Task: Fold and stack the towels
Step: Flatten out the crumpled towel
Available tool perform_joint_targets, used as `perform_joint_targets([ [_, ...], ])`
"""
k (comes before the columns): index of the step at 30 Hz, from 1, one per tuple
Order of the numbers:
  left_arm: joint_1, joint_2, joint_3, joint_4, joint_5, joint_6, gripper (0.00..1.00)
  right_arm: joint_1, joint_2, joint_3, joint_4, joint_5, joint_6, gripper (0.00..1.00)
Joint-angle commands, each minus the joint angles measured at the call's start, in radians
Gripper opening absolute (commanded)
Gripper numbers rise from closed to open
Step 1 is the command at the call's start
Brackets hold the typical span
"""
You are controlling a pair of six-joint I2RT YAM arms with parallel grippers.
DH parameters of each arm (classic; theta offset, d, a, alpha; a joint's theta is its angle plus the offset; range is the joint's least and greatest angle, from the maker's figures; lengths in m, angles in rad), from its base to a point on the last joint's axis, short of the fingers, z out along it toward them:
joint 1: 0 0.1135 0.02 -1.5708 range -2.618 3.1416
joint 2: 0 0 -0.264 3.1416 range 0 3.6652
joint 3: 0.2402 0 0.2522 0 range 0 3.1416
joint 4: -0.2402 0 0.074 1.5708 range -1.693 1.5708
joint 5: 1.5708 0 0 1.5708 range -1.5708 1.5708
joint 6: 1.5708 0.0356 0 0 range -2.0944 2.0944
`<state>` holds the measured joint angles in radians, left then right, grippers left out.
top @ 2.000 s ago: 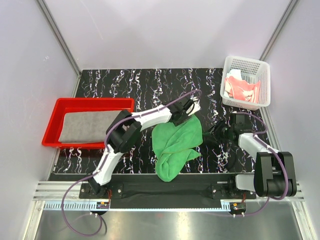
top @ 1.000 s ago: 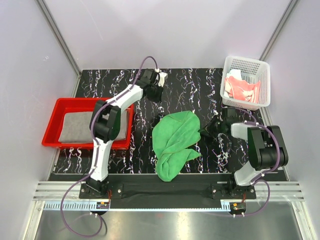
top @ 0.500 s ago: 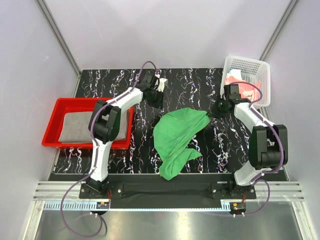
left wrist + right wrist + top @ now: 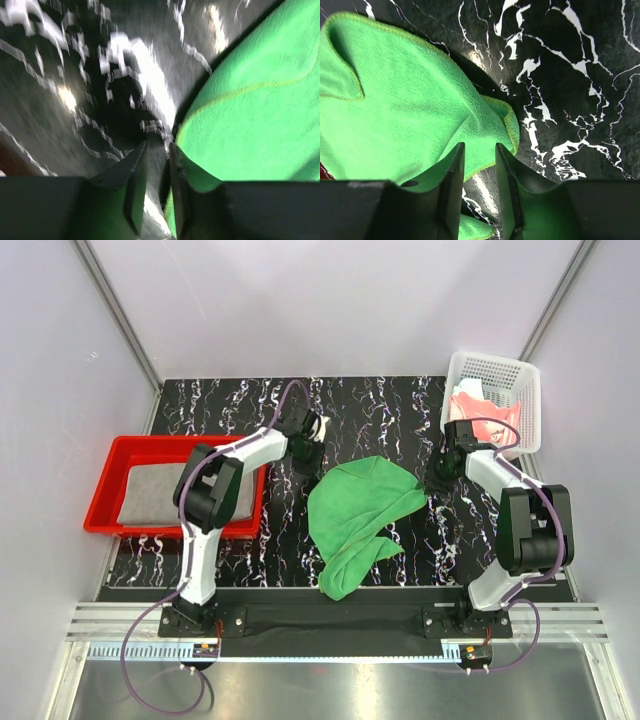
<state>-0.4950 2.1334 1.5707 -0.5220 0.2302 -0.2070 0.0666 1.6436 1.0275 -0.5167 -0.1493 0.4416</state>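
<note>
The bright green towel [image 4: 358,508] lies crumpled in the middle of the black marbled table. My left gripper [image 4: 309,447] sits low at the towel's back left edge; in the left wrist view its fingers [image 4: 159,145] stand a narrow gap apart with only table between them and the green towel [image 4: 250,115] just to their right. My right gripper [image 4: 437,480] is at the towel's right corner; its fingers [image 4: 476,146] are apart over that corner of the green towel [image 4: 410,105], which lies flat. The grey towel [image 4: 178,492] lies in the red tray. The salmon-pink towel [image 4: 482,418] is in the basket.
The red tray [image 4: 118,452] stands at the left. The white perforated basket [image 4: 500,370] stands at the back right, with a pale cloth [image 4: 468,390] beside the pink one. Grey walls close in the table on three sides.
My right gripper pulled the green towel's right corner out to the right and the corner now lies flat. My left gripper moved left to the towel's back left edge.
</note>
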Motion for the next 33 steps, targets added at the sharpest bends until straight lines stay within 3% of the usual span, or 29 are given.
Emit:
perform_joint_targets([
  [1,-0.011,-0.098,-0.107,-0.007,-0.040,-0.080,0.23,-0.008,-0.047,0.005,0.043,0.037,0.038,0.37],
  [6,-0.024,-0.141,-0.179,-0.065,-0.143,-0.115,0.05,-0.008,-0.022,0.009,0.061,0.079,0.040,0.34],
  [9,-0.028,-0.182,-0.241,-0.047,-0.137,-0.143,0.00,-0.017,0.011,0.038,0.050,0.134,0.006,0.33],
  [25,-0.097,-0.246,-0.308,-0.073,-0.178,-0.190,0.00,-0.034,0.140,-0.003,0.112,0.071,-0.012,0.33],
  [28,-0.119,-0.276,-0.320,-0.095,-0.212,-0.204,0.00,-0.037,0.137,-0.010,0.107,0.067,-0.017,0.27],
  [32,-0.152,-0.360,-0.397,-0.096,-0.258,-0.265,0.00,-0.050,0.124,-0.003,0.116,0.065,-0.044,0.01],
  [33,-0.165,-0.415,-0.423,-0.082,-0.252,-0.300,0.00,-0.050,0.121,0.020,0.121,0.060,-0.067,0.00],
])
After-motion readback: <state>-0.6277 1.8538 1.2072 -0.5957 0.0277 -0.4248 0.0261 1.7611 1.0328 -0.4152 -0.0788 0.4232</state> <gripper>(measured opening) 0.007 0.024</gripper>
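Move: The green towel's right corner lies just 2 cm ahead of my right hand, 2 cm to its right and 4 cm below. The basket is some 24 cm farther out than that hand and 19 cm to its right; the tip of the towel's loose flap is about 15 cm back and 10 cm left. For my left hand, the middle of the towel's left edge is about 11 cm back, 3 cm left and barely below, with the red tray's middle 36 cm left, 4 cm back. I bring my part-open right hand a little to the right and forward, then sink it about 3 cm onto the green towel's right corner and shut the fingers on it. Meanwhile my left hand closes its fingers early and skims low and level along the towel's left edge, some 11 cm back towards me and slightly left, turning about 10 degrees. ##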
